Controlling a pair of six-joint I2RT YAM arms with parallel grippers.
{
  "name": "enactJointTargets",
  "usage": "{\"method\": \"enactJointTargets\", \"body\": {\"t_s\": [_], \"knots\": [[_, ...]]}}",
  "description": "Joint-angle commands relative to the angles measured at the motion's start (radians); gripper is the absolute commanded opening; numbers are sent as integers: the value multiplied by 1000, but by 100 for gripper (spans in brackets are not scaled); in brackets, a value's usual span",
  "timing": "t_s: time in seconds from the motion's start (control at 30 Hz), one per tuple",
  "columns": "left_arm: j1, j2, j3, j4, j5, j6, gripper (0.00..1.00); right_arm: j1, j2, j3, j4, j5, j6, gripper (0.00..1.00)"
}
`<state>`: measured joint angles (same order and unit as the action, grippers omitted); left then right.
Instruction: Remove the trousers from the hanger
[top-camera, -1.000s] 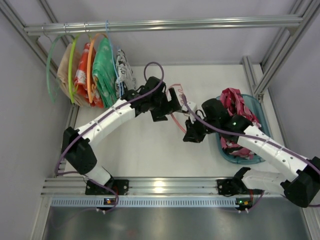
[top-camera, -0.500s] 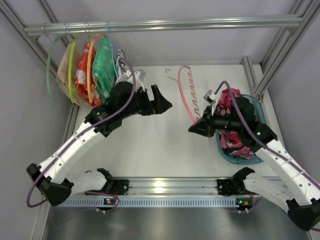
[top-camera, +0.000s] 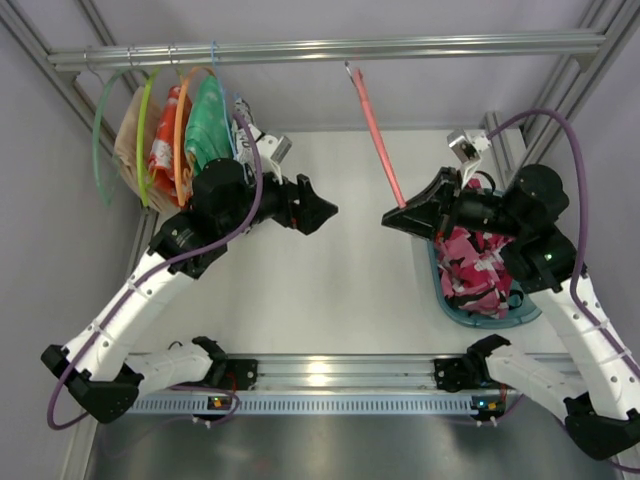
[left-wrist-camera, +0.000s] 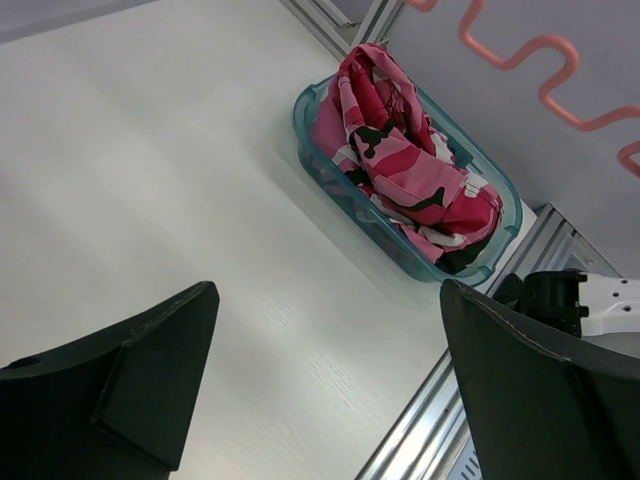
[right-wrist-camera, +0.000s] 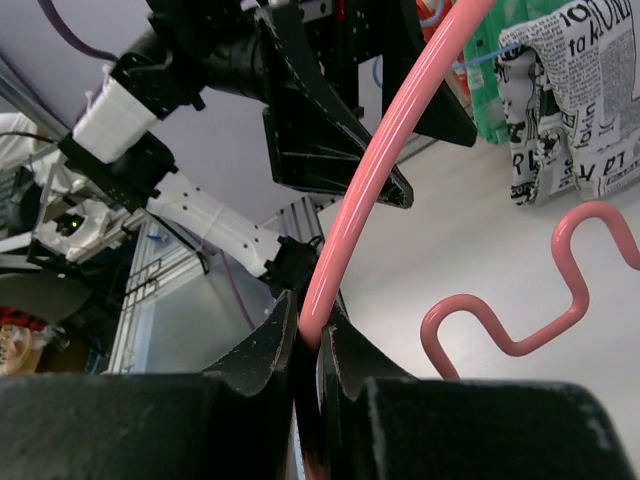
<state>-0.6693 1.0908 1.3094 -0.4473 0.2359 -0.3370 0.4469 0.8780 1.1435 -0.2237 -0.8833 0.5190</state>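
Note:
The pink camouflage trousers (top-camera: 472, 268) lie bunched in a teal basket (top-camera: 440, 292) at the right; they also show in the left wrist view (left-wrist-camera: 400, 160). The bare salmon-pink hanger (top-camera: 377, 140) is raised, its metal hook up by the top rail (top-camera: 400, 46). My right gripper (top-camera: 392, 217) is shut on the hanger's curved arc (right-wrist-camera: 372, 170), with the wavy bar (right-wrist-camera: 540, 310) to the right. My left gripper (top-camera: 325, 210) is open and empty, held above the table's middle, facing the right gripper.
Several hangers with garments hang at the rail's left end: an orange-red garment (top-camera: 165, 145), a green patterned one (top-camera: 208, 135) and a black-and-white printed one (right-wrist-camera: 565, 110). Aluminium frame posts stand at the back right (top-camera: 505, 150).
My right gripper has lifted the bare hanger up toward the rail, its hook now near the bar. My left arm has drawn back to the left, gripper open.

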Motion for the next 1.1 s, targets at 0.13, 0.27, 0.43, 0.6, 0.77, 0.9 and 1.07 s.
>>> {"method": "enactJointTargets", "body": {"t_s": [0.13, 0.27, 0.43, 0.6, 0.77, 0.9, 1.07], "knots": [[14, 15, 77, 73, 108, 43, 99, -59, 73, 156, 216, 18, 242, 0], [14, 37, 96, 75, 118, 23, 99, -70, 140, 194, 253, 47, 343, 0], [14, 58, 106, 131, 140, -49, 99, -105, 199, 261, 282, 84, 469, 0], [16, 73, 126, 140, 117, -68, 98, -155, 228, 305, 154, 153, 558, 0], [16, 78, 120, 142, 118, -86, 99, -218, 263, 367, 28, 198, 647, 0], [16, 78, 119, 142, 106, -88, 99, -229, 268, 366, -11, 202, 677, 0], [19, 83, 114, 140, 108, -88, 98, -231, 237, 219, 117, 164, 656, 0]]}}
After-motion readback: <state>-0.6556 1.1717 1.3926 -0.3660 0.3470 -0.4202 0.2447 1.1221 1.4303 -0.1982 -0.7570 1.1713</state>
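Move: My right hand already grips the emptied pink hanger by its outer rod. The spot on the hanger rail that I carry it to lies roughly 27 cm straight ahead and 15 cm higher; from my open left hand it is about 26 cm ahead, 15 cm right and 19 cm up. From my right hand, the newspaper-print garment hangs 12 cm ahead, 30 cm left and 10 cm lower; the tub of removed trousers sits 11 cm back, 22 cm right and 38 cm below. I keep the hanger pinched and lift my right hand, then sweep it about 10 cm forward and 8 cm up in all towards the rail, drifting slightly right near the end. I roll it some 30 degrees, front side down, and swing it clockwise to bring the hook over the bar, finishing with a slight dip. My left hand, empty and open, eases up and to the right. ##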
